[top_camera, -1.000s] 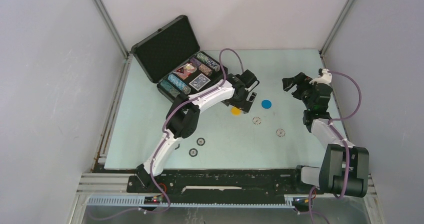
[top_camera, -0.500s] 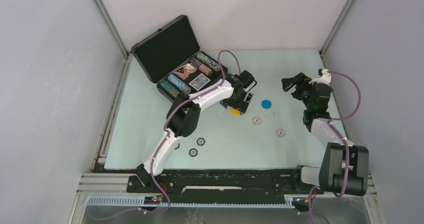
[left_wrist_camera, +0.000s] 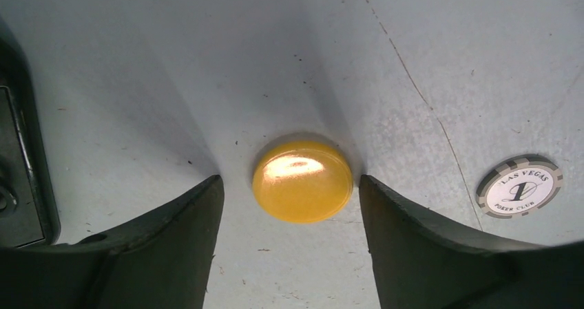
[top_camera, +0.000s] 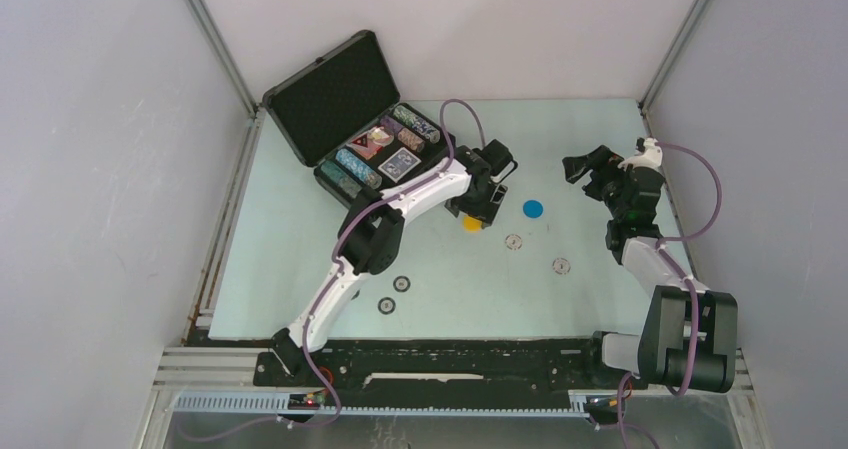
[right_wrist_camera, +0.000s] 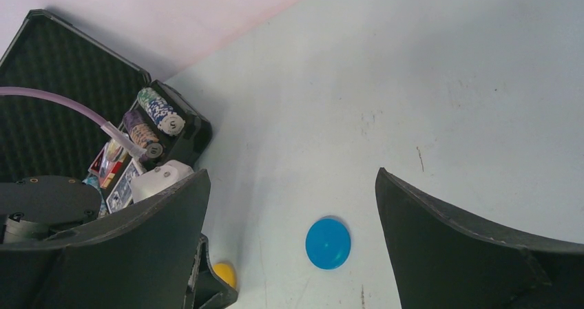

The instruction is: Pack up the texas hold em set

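The black briefcase lies open at the back left, its foam lid up, with chip rows and a blue-backed card deck in its tray. An orange disc lies flat on the table between the fingers of my left gripper. The jaws stand open on either side of it, the right finger nearly at its edge. A blue disc lies to its right. My right gripper hangs open above the table, with the blue disc below it and nothing between its fingers.
Two grey chips lie in the middle of the table; one of them shows to the right of my left fingers. Dark chips lie near the front left. Grey walls close in the table.
My left gripper's jaws have narrowed around the orange disc, and the gripper has not shifted across the table. The right arm has not moved.
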Robot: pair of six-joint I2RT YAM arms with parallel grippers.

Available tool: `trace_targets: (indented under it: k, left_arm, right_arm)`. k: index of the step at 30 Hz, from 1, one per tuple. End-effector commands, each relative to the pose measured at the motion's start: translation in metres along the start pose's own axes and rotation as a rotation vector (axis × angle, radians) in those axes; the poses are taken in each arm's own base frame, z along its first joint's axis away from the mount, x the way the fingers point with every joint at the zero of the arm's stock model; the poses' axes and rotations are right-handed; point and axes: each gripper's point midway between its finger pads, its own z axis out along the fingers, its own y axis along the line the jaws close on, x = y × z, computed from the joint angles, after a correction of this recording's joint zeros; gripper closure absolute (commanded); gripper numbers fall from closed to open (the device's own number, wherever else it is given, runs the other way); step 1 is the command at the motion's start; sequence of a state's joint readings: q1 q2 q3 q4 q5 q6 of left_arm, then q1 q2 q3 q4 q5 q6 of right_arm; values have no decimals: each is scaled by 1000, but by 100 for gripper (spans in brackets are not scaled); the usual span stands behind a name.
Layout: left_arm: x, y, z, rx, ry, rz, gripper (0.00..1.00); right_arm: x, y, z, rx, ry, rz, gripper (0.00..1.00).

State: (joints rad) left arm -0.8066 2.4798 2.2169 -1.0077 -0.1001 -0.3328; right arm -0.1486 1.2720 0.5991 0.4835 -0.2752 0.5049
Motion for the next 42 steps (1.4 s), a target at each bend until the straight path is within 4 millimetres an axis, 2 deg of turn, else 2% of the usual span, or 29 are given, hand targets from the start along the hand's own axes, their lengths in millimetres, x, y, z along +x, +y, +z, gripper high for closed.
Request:
trace_targets:
  k: [1,10,14,20,26,30,36,39,42]
  left_arm:
    - [-8,-7,-3,-6,-23,10,25]
    - [-10,-6,-7,-5,-30,22,46]
    - [-11,-4,-15,-10,-37,29,52]
    - [-19,7,-35,-43,-81,40,58]
    - [-40,27,-70,-60,-168,11,60]
    - [-54,57,-92,-98,-221,-32,60]
    - [-76,120,-113,-146,-283,-124,58]
    - [-86,156,-116,-181,-306,-183,58]
    - [-92,182,-113,-170,-312,-243,58]
  right_arm:
    - [-21,11,5,-37,-54,-6,0]
    - [-21,10,5,-33,-54,-5,0]
    - [-22,10,5,-32,-53,-5,0]
    - [-22,9,5,-32,-54,-4,0]
    - [-21,9,6,-32,-51,-4,0]
    - [-20,9,6,-32,-49,-3,0]
    - [-20,10,7,-42,-49,-1,0]
    - [-20,10,7,-43,-49,-1,0]
    - [-20,9,7,-41,-49,-1,0]
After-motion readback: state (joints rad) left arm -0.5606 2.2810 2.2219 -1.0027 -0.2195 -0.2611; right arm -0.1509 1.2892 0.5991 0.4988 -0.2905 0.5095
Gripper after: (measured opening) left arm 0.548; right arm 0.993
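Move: The yellow disc lies flat on the table right between the left hand's parted fingertips, hardly 1 cm below the hand point. From the left hand, the card deck in the open case is about 13 cm ahead and 16 cm left; the case handle is nearer, some 9 cm ahead and 10 cm left. The Las Vegas chip is 9 cm right and 4 cm back. The disc is roughly 27 cm left of the right hand, 4 cm back and 17 cm below. Staying low and nearly still at first, the left hand closes its fingers on the yellow disc's edges and pinches it. Then it lifts, swinging left and forward towards the open case, about 10 cm each way, up included. On the way the fingertips tip forward and the hand turns counter-clockwise, some 15 degrees each, the grip kept. ##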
